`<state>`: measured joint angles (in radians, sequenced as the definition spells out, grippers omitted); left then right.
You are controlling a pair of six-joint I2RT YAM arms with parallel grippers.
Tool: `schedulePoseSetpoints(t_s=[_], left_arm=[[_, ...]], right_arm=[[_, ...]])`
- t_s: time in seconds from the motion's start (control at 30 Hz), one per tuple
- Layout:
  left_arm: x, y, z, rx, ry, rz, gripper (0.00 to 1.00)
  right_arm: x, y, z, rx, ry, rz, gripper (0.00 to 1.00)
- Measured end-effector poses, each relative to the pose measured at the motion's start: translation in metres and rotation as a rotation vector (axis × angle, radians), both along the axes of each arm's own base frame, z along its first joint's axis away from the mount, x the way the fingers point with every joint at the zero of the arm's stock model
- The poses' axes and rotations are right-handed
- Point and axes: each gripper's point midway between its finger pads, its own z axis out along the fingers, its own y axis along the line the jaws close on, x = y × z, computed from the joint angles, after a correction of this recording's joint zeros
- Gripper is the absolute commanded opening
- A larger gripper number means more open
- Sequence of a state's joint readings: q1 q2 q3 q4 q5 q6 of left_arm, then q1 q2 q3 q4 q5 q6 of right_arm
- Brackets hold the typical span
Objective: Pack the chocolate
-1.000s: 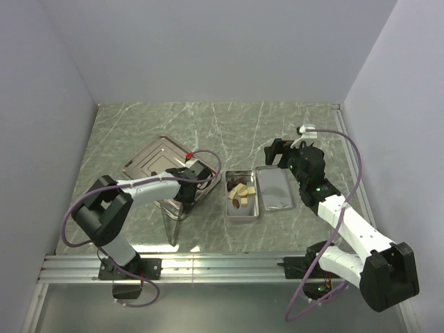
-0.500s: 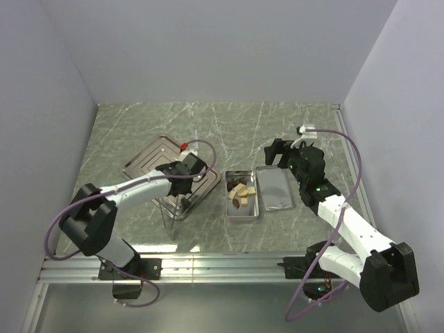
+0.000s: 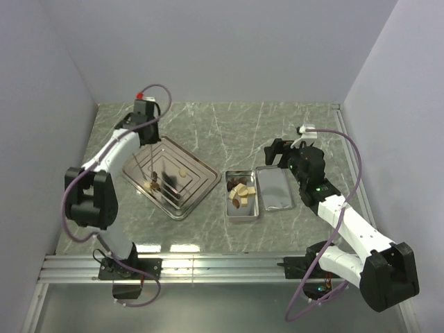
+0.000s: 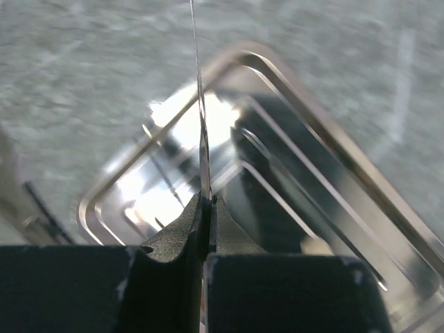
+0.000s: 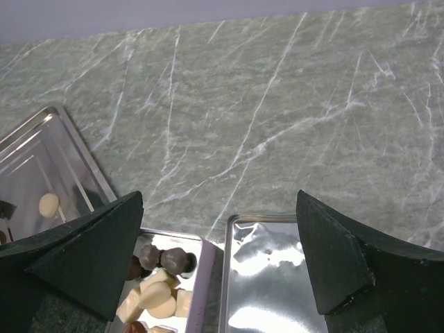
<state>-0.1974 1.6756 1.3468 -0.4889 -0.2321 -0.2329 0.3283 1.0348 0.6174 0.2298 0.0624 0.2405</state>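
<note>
Several chocolate pieces (image 3: pixel 241 193), cream and dark brown, lie in the open silver tin (image 3: pixel 252 216); in the right wrist view the same chocolate (image 5: pixel 156 291) shows at the bottom left. A cream piece (image 3: pixel 182 171) and a dark piece (image 3: pixel 154 186) lie on the ridged steel tray (image 3: pixel 201 170). My left gripper (image 3: pixel 143 132) is over the tray's far left corner, shut on thin metal tongs (image 4: pixel 201 125) that hang toward the tray (image 4: pixel 312 132). My right gripper (image 5: pixel 215 257) hovers open above the tin and the lid, holding nothing.
The tin's lid (image 3: pixel 275 187) lies inside-up right of the tin, also seen as the shiny lid (image 5: pixel 277 291). Grey walls close in the marble table on three sides. A metal rail (image 3: pixel 222 263) runs along the near edge.
My left arm has swung from the tray's near right side up to its far left corner, carrying the tongs. The right arm has not moved.
</note>
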Motion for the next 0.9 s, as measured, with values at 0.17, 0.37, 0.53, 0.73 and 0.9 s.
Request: schedulePoseSetpoints(t_s=[0.17, 0.37, 0.53, 0.73, 0.9], left_arm=[[0.026, 0.053, -0.029, 0.016, 0.078, 0.055, 0.00], [0.034, 0.095, -0.043, 0.030, 0.144, 0.061, 0.00], [0.069, 0.124, -0.015, 0.112, 0.078, 0.011, 0.01], [0.085, 0.133, -0.011, 0.201, 0.064, -0.086, 0.01], [0.088, 0.145, -0.034, 0.244, 0.100, -0.128, 0.01]], right_arm=[[0.001, 0.000, -0.003, -0.003, 0.008, 0.000, 0.97], [0.003, 0.000, -0.009, -0.013, 0.028, -0.002, 0.97], [0.005, 0.000, -0.012, -0.016, 0.039, -0.004, 0.97], [0.009, 0.001, -0.013, -0.020, 0.048, -0.005, 0.97], [0.012, 0.002, -0.013, -0.021, 0.052, -0.004, 0.97]])
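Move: With the tongs held in my left hand, I am going for the open table off the tray's far-left edge, some 9 cm ahead, 15 cm left and 14 cm down. The tray's left corner is about 17 cm left and 2 cm ahead; one light chocolate lies 6 cm right, level with my hand, while a dark one sits 8 cm back and 4 cm left. From my right hand that open spot is roughly 17 cm ahead and 50 cm left. I keep my left fingers shut on the tongs and swing them about 15 cm left and 9 cm forward, out across the tray's far-left edge and away from the light chocolate. On the way I dip some 4 cm, rise again, then sink to end about 3 cm lower, rolling the wrist left side up by roughly 15 degrees. ##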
